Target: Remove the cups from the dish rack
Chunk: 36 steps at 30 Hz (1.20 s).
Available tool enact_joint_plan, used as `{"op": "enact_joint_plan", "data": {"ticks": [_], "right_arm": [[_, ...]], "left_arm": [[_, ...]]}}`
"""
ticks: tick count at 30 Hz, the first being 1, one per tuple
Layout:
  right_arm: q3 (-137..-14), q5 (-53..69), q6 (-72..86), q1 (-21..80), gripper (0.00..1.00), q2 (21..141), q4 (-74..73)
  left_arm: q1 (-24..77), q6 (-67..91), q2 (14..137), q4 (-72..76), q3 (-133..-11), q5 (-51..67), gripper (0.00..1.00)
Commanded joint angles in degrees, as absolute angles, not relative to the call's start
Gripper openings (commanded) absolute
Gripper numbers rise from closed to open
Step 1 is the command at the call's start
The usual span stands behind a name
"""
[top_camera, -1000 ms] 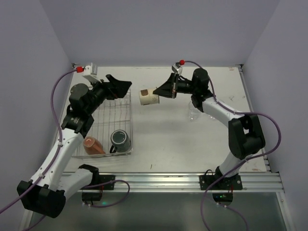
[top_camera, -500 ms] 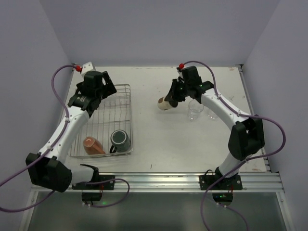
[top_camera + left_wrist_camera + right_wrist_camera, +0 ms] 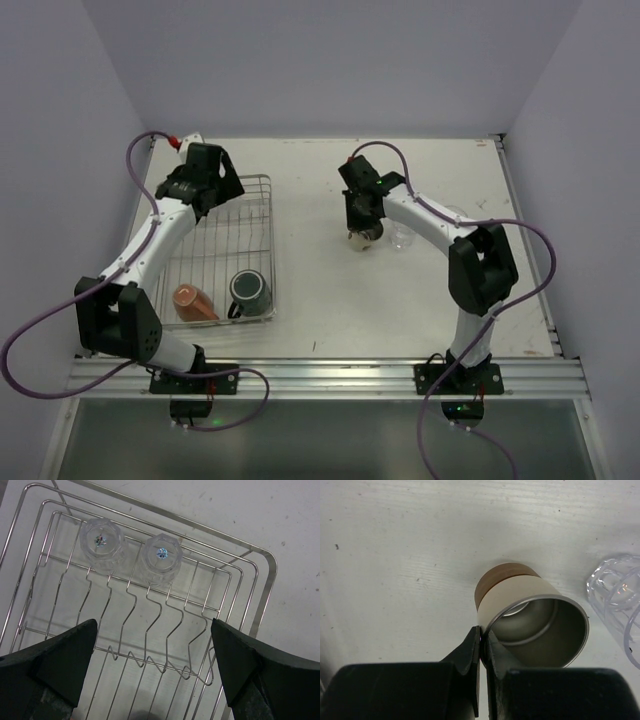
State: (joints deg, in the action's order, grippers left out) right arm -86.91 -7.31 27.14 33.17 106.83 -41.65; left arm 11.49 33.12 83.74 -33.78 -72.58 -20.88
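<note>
The silver wire dish rack lies on the left of the table. In its near end a dark handled mug stands beside an orange-red cup lying on its side. Two upturned clear glasses stand at its far end. My left gripper hangs open above the rack, holding nothing. My right gripper is shut on the rim of the beige-brown cup, held upright low over the table; I cannot tell whether its base touches.
A clear glass stands on the table just right of the beige-brown cup, its edge showing in the right wrist view. Another clear glass stands further right. Walls close in the table on three sides.
My right arm swung the beige-brown cup from on its side to upright and lowered it beside the clear glass. My left arm drew back over the rack's far end, staying open.
</note>
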Motion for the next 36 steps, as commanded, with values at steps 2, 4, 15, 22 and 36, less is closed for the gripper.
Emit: {"op": "enact_joint_plan", "data": {"ticks": [2, 4, 15, 22, 36], "right_arm": [[-90.9, -16.3, 25.6, 34.7, 0.00, 108.5, -44.9], [-91.8, -17.1, 25.4, 35.2, 0.00, 109.8, -45.5], [-94.8, -18.5, 25.3, 35.7, 0.29, 112.0, -46.0], [-94.7, -17.4, 24.9, 35.8, 0.52, 108.7, -45.4], [-88.4, -15.4, 24.8, 36.2, 0.54, 94.4, -43.6]], "left_arm": [[9.8, 31.0, 85.3, -31.2, -74.7, -18.0, 0.99], [9.1, 30.3, 86.1, -30.1, -74.5, -15.7, 0.99], [7.1, 28.1, 91.8, -28.7, -77.2, -11.2, 0.99], [6.6, 27.5, 96.2, -28.7, -79.2, -11.5, 1.00], [6.2, 27.2, 104.1, -27.7, -83.3, -13.7, 0.96]]}}
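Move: The left hand, open and empty, has the right-hand one of the two upturned glasses at the rack's far end about 12 cm ahead, directly in line and some 12 cm below; its twin stands 7 cm to the left of that glass. The right hand still pinches the cream cup by its rim; its standing spot is about 2 cm ahead, 4 cm right and 6 cm lower. A clear glass lies 11 cm right, 1 cm ahead, another 20 cm right, 2 cm ahead. The right fingers keep their pinch on the cream cup's rim while the hand sinks about 1.5 cm and rolls some 10 degrees, left side down, to stand it on the table; then they open halfway, let go and lift clear by nearly 10 cm. Meanwhile the wide-open left hand sinks about 8 cm and reaches 5.5 cm forward towards the right-hand glass, tipping its fingers 10 degrees further down, without touching it. ##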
